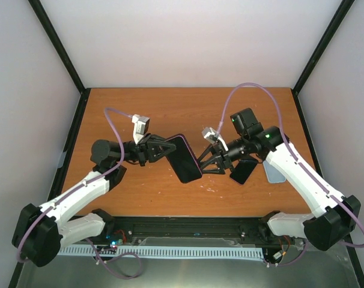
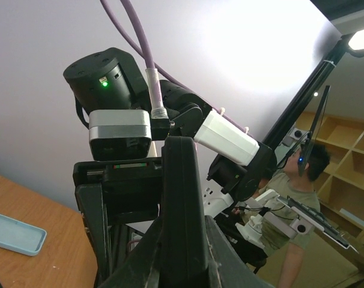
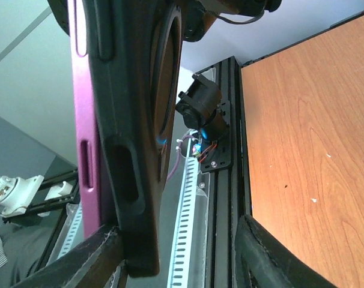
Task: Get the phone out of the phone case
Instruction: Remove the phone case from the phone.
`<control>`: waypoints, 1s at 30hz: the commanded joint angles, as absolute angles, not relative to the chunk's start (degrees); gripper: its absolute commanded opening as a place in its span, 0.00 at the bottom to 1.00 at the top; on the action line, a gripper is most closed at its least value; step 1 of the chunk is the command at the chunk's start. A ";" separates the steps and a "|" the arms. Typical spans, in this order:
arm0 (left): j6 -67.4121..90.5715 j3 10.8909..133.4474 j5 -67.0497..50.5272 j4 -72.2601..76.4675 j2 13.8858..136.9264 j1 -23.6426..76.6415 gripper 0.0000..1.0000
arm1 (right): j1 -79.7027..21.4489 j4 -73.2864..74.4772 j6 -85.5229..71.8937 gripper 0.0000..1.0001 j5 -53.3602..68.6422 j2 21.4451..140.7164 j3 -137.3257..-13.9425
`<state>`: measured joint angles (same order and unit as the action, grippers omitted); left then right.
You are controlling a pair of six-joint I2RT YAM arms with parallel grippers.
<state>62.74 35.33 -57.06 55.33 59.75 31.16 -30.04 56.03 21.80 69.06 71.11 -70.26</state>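
A purple phone in a black phone case is held up above the table's middle. My left gripper (image 1: 166, 150) is shut on its left end. In the left wrist view the phone (image 2: 185, 198) stands edge-on, pinched in the left gripper (image 2: 182, 233). My right gripper (image 1: 201, 161) is at the phone's right edge. In the right wrist view the purple phone (image 3: 83, 126) and the black case (image 3: 128, 108) sit side by side, resting against the left finger (image 3: 80, 261). The right gripper (image 3: 179, 231) is open, with a wide gap to the other finger (image 3: 272, 255).
A dark case (image 1: 243, 171) and a light blue case (image 1: 276, 173) lie on the wooden table (image 1: 170, 108) under my right arm. The light blue case (image 2: 14, 233) also shows in the left wrist view. A black rail (image 3: 230, 180) runs along the table's near edge.
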 commanded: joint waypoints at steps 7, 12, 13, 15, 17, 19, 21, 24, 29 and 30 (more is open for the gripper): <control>64.53 35.76 -55.29 62.49 61.83 33.92 0.00 | -32.26 52.99 20.05 0.40 69.50 76.76 -76.00; 63.62 35.44 -55.39 60.77 62.10 34.25 0.00 | -32.26 52.69 18.81 0.37 71.04 78.42 -77.81; 63.46 35.42 -55.31 60.62 62.40 34.54 0.00 | -32.26 52.65 18.67 0.37 71.40 78.71 -77.93; 62.89 35.70 -55.28 60.37 63.37 35.42 0.00 | -32.25 52.54 18.41 0.37 71.98 79.28 -77.88; 61.24 36.69 -55.33 58.87 64.78 36.98 0.00 | -32.26 51.94 17.69 0.36 72.32 79.65 -77.71; 59.39 38.13 -55.35 56.83 66.47 38.92 0.00 | -32.26 51.61 17.20 0.36 72.57 79.96 -77.89; 59.17 39.10 -55.52 57.15 68.20 40.04 0.00 | -32.21 51.51 16.93 0.31 72.60 80.20 -78.23; 60.09 38.95 -55.67 59.21 69.50 40.25 0.00 | -32.17 51.42 16.38 0.15 72.32 80.09 -78.33; 52.47 40.03 -50.87 47.04 67.50 40.03 0.00 | -29.66 50.18 15.18 0.03 69.58 78.98 -76.07; 50.66 40.51 -49.13 43.96 67.16 40.01 0.02 | -28.89 49.84 14.93 0.03 69.31 78.66 -75.17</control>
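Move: My left hand already pinches the far left corner of the cased phone; its middle lies about 5 cm to that hand's right, 3 cm back and 4 cm lower. From my half-open right hand, the cased phone's middle is some 5 cm left, level fore and aft, and 4 cm up. The bare phone lies on the table about 23 cm right of my right hand and 8 cm ahead, the blue case some 36 cm right and 8 cm ahead, both roughly 30 cm below. I keep my left grip and carry the cased phone about 3 cm forward, 3 cm right and 2 cm down, towards my right hand. My right hand works some 2.5 cm forward beside the near right edge, first easing left, then slightly back right, rolling about 8 degrees; late on, its fingers close from half open to nearly shut, pinching that long edge. ##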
